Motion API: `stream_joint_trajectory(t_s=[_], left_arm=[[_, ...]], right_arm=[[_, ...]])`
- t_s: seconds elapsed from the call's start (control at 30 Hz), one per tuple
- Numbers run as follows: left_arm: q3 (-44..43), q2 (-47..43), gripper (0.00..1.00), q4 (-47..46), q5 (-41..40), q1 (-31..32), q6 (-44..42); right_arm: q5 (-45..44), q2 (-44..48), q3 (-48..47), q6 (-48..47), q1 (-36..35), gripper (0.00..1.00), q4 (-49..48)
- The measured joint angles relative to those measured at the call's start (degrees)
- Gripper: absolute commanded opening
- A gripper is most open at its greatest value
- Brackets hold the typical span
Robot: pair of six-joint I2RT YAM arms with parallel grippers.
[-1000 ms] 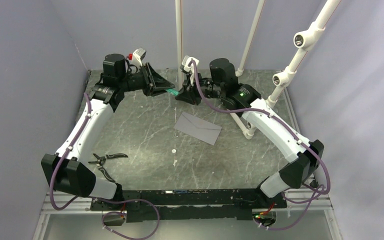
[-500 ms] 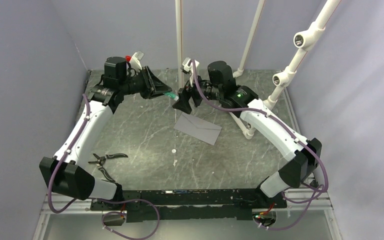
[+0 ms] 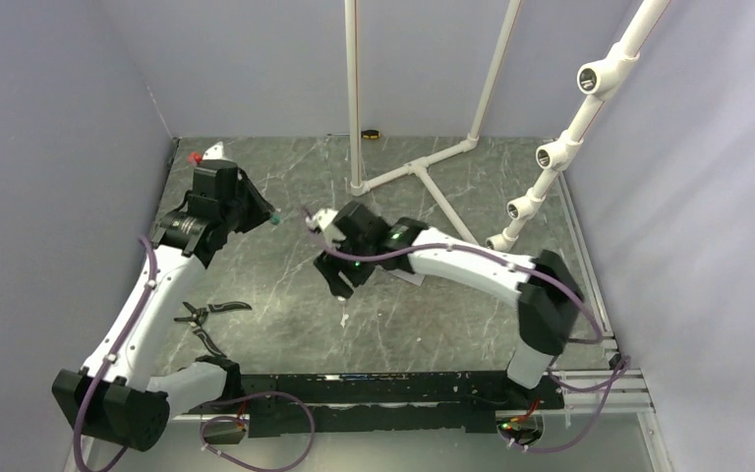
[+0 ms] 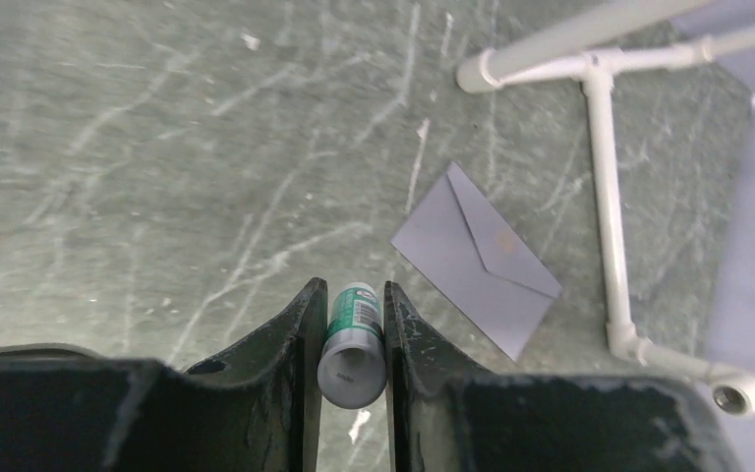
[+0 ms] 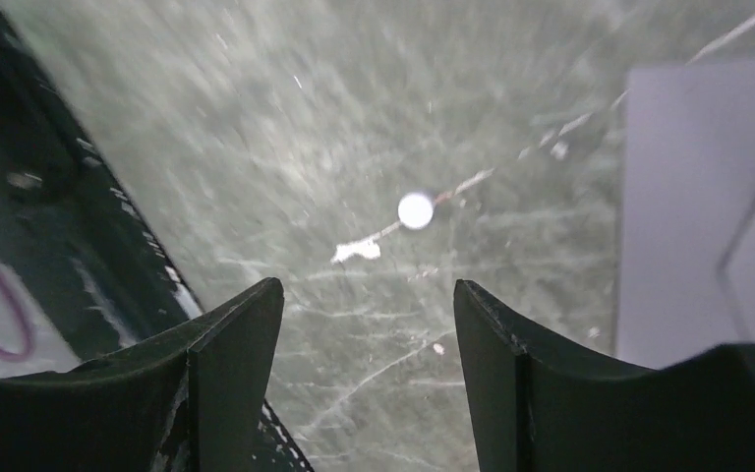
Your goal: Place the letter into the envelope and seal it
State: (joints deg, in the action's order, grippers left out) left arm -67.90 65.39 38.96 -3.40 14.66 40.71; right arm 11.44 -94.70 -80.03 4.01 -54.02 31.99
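The grey envelope (image 4: 477,258) lies flat on the marbled table with its pointed flap folded down; its edge also fills the right side of the right wrist view (image 5: 698,197). In the top view my right arm covers most of it. The letter is out of view. My left gripper (image 4: 352,287) is shut on a green-labelled glue stick (image 4: 352,339), held above the table's left part (image 3: 263,216). My right gripper (image 5: 369,285) is open and empty, low over the table just left of the envelope (image 3: 339,283). A small round white cap (image 5: 415,209) lies ahead of it.
White PVC pipes (image 3: 413,169) lie and stand on the far half of the table, close beyond the envelope (image 4: 605,177). Black pliers (image 3: 211,311) lie near the left front. A small black-and-yellow object (image 3: 369,134) sits at the back wall. A white speck (image 5: 357,251) lies by the cap.
The two grippers, together at the far middle around the glue stick, have parted. The right one opened and swung down near the envelope. The left one drew back leftward, keeping the stick.
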Motion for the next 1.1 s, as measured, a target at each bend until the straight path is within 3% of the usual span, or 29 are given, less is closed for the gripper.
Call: stream_joint_trajectory(t_s=[0.23,0.53,0.83,1.1], left_arm=[[2.2,-5.5,0.02,1.3,-7.6,0.0,0.0],[3.4,-6.0,0.02,2.2,-10.0,0.0,0.5],[3.4,-7.1,0.02,3.5,-13.5,0.0,0.7],[3.4,-9.6,0.02,4.0,-16.3,0.0,0.9]], right_arm=[[-8.5,-12.0,1.3,4.1,-3.5,0.7,3.8],[-10.4,-15.6,1.1,5.4,-3.5,0.69,2.2],[-9.0,-16.4,1.5,5.6,-3.5,0.5,-4.8],[-8.6,-19.1,1.4,5.6,-3.6,0.44,-4.9]])
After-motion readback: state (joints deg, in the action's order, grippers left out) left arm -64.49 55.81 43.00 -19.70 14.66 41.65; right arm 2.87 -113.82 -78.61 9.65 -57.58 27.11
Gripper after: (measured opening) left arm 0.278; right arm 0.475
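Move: My right hand hangs empty and open above the white glue cap, which stands on the table about 16 cm below it, some 2 cm to the left and 1 cm ahead. The envelope lies about 12 cm ahead of that hand and 9 cm right, a white fleck some 5 cm back and 1 cm left, both on the table. From my left hand, holding the glue stick, the cap is roughly 9 cm back, 14 cm right and 23 cm down. I drop my right hand about 14 cm onto the cap, fast at first, tipping the fingers some 15 degrees nearer to straight down; near the table I shift a little right, then back left, narrow the fingers to a smaller gap around the cap and ease down the last bit. My left hand keeps its hold on the glue stick and draws about 6 cm left and a little back, turning counter-clockwise. ##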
